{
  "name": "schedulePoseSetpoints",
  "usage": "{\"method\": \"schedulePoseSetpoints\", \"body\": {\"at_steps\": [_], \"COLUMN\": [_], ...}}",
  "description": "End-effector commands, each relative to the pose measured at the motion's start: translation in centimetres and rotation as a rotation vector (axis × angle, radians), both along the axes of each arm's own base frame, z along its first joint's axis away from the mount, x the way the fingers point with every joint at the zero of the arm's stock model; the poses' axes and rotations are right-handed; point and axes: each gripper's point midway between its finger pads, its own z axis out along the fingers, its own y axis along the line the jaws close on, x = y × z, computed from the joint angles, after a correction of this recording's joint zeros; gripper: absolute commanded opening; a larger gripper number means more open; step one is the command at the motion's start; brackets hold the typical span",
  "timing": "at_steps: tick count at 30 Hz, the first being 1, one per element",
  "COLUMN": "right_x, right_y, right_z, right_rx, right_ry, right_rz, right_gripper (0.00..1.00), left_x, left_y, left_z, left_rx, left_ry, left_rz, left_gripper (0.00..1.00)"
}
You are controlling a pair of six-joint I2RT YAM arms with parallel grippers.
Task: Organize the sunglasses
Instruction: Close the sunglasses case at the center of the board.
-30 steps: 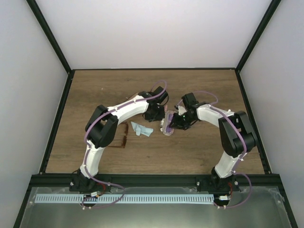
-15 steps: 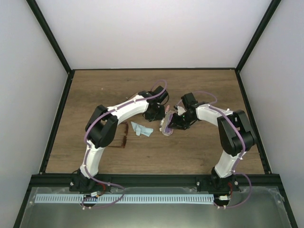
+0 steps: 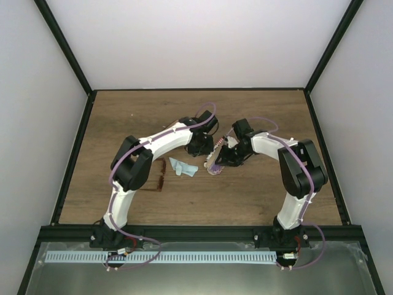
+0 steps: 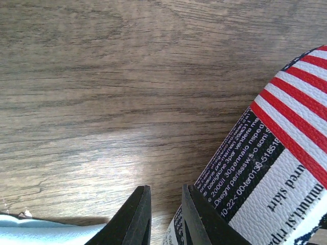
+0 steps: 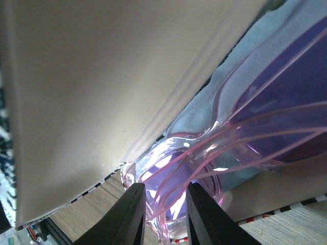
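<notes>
The sunglasses (image 3: pixel 161 176), thin dark brown frames, lie on the table left of both grippers, untouched. A red-and-white striped case (image 4: pixel 271 168) stands open between the arms, its beige lining (image 5: pixel 102 102) filling the right wrist view. My left gripper (image 4: pixel 166 191) is open at the case's printed edge (image 3: pixel 218 144). A pink pair of glasses with purple lenses (image 5: pixel 245 138) rests in the case on a pale blue cloth (image 5: pixel 204 109). My right gripper (image 5: pixel 164 188) stands slightly open, its fingers either side of that pink frame's end (image 3: pixel 215 168).
A crumpled light blue cloth (image 3: pixel 183 167) lies between the sunglasses and the case; its corner (image 4: pixel 46 229) shows by my left fingers. Black rails (image 3: pixel 73 153) edge the wooden table on both sides.
My right gripper has shifted a little left along the case and its fingers have spread slightly around the pink glasses. The left gripper has not moved.
</notes>
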Motion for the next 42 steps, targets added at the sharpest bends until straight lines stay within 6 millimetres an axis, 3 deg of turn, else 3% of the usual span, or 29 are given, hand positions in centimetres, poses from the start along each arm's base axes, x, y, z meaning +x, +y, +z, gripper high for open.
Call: {"method": "schedulePoseSetpoints", "body": {"at_steps": [1,12,22,31,37,42], "right_x": [1.2,0.8,0.8,2.4,2.5,2.6], "right_y": [-0.4,-2.1,-3.7,-2.9,-2.4,-1.6], "right_z": [0.9,5.3,3.5,4.0,2.6,3.1], "right_rx": [-0.038,-0.012,-0.020,0.038,0.051,0.116], "right_ry": [-0.057,-0.142,-0.081,-0.107,-0.087,-0.109], "right_rz": [0.001,-0.082,-0.184,-0.205,-0.187,-0.174], "right_gripper": [0.23,0.24,0.32,0.79,0.86,0.96], "left_x": [0.1,0.5,1.0,1.3,1.5,1.5], "left_y": [-0.4,-1.0,-1.6,-1.6,-1.5,-1.8], "left_z": [-0.5,-0.7,-0.9,-0.4,-0.2,-0.2], "left_rx": [0.009,-0.002,0.000,0.012,0.015,0.009], "left_ry": [0.010,0.010,0.008,0.000,-0.003,0.003], "left_rz": [-0.010,-0.032,-0.080,-0.101,-0.108,-0.110], "left_gripper": [0.20,0.20,0.20,0.19,0.19,0.19]}}
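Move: The open case with the purple sunglasses has its middle about 4 cm ahead of the right hand and 2 cm to its left, a little below; the sunglasses' middle is about 3 cm ahead and 1 cm to the right of that hand. The blue cloth lies level with the right hand, some 14 cm to its left, and the brown sunglasses 21 cm left and 3 cm back. From the left hand, the case is about 5 cm to the right, level with it. Out of the open case, from beside the sunglasses' near lens, the right fingers rise about 5 cm, swing 3.5 cm right, turning some 10 degrees clockwise, then sink about 3.5 cm and edge forward while spreading from nearly shut to almost fully open, one finger at the lid side and one beyond the case's right edge. The left hand, barely parted, keeps close against the lid's outer side, easing slightly forward and right. ##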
